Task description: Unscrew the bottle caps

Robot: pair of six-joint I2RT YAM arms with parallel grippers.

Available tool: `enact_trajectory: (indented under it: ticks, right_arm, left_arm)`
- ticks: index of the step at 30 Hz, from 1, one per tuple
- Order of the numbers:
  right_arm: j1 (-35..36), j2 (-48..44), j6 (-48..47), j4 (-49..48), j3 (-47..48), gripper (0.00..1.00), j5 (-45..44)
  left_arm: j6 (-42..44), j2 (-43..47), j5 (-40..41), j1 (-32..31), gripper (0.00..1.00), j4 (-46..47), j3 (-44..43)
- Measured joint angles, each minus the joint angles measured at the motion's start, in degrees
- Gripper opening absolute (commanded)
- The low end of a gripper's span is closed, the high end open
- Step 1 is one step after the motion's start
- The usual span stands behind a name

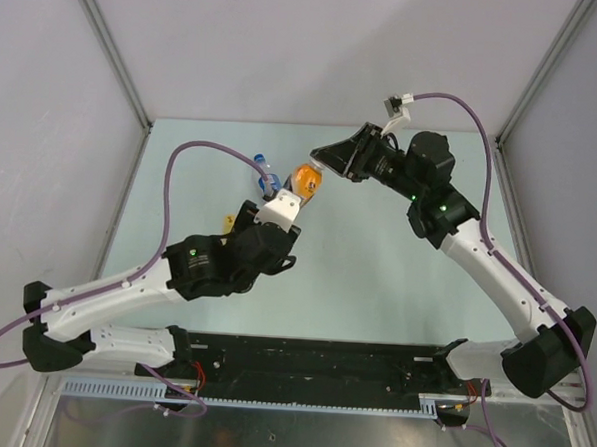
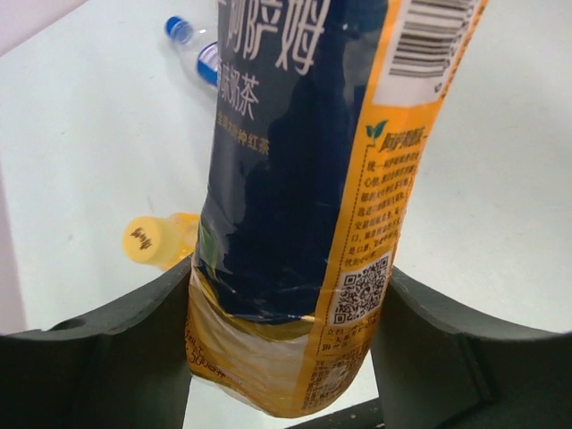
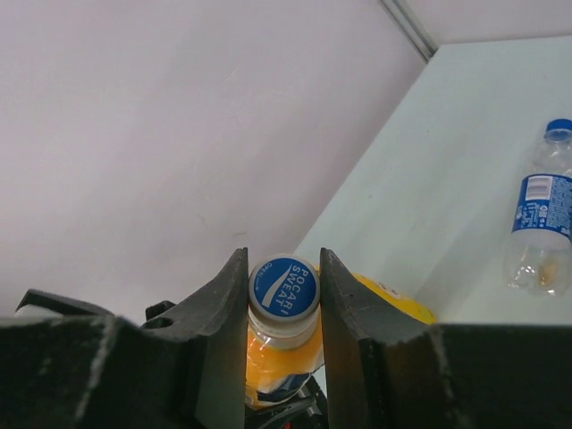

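My left gripper [image 2: 286, 344] is shut on the lower body of the orange bottle [image 2: 295, 179], which has a dark blue label, and holds it up off the table [image 1: 306, 181]. My right gripper [image 3: 284, 290] is shut on that bottle's cap [image 3: 284, 288], pale whitish at the side with a blue printed top. In the top view the right gripper [image 1: 322, 166] meets the bottle from the right. The yellow bottle [image 2: 179, 234] with its yellow cap [image 2: 143, 239] lies on the table. The clear bottle [image 3: 541, 223] with a blue label and blue cap [image 3: 559, 128] lies further back.
Pale grey enclosure walls [image 1: 287, 53] rise behind and at both sides of the light green table [image 1: 376, 278]. The clear bottle [image 1: 266, 172] lies just left of the held bottle. The arm bases stand on a black rail [image 1: 311, 369] at the near edge.
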State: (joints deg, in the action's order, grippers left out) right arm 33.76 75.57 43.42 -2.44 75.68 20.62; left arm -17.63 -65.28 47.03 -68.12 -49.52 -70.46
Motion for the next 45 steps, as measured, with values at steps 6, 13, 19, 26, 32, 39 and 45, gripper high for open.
enact_trajectory:
  ticks: [6,13,19,26,32,39,45]
  right_arm:
    - [-3.2,-1.7,0.9,-6.4,-2.8,0.0,7.3]
    - [-7.0,-4.8,1.8,-13.5,-4.9,0.0,16.4]
    - [-8.7,-8.8,0.0,-18.4,-5.5,0.0,24.1]
    - [-9.1,-10.2,2.4,-29.7,-6.8,0.0,35.0]
    - [-8.0,-11.4,4.3,-36.4,-7.3,0.0,40.9]
    - [-6.8,-12.9,4.2,-38.8,-7.5,0.0,45.0]
    - [-6.6,-13.7,2.8,-37.9,-7.7,0.13,45.4]
  left_arm:
    - [3.2,5.1,-9.3,0.2,0.0,8.2,2.9]
    - [6.1,10.1,-25.3,2.8,0.0,17.7,6.3]
    - [6.8,12.1,-41.9,5.3,0.0,25.4,9.5]
    - [7.2,12.2,-60.3,6.7,0.0,30.5,11.7]
    - [7.2,12.2,-72.0,6.8,0.0,32.8,12.8]
    - [6.9,13.8,-79.3,6.8,0.0,40.1,17.5]
    - [6.1,15.1,-79.6,6.8,0.0,42.1,19.2]
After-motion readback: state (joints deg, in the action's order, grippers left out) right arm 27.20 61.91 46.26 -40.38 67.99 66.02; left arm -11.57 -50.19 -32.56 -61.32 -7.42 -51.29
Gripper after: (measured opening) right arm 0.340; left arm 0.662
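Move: The left gripper already holds the orange bottle near its bottom; its cap, already between the right fingers, lies from the left hand about 9 cm ahead, 8 cm right and 12 cm above. On the table some 24 cm below the left hand, the yellow bottle lies about 6 cm ahead and 8 cm left, the blue-capped bottle 22 cm ahead and 2 cm left; from the right hand that one is roughly 13 cm ahead, 10 cm left, 36 cm below. Keep both grips and twist bottle against cap while bringing both hands back towards the bases. Draw the left gripper about 15 cm back, well to the right and some 5 cm up, swinging its fingers clockwise until they point right; bring the right gripper some 18 cm back, rising and edging left, turning counter-clockwise and tipping upward. Ease to a stop. ##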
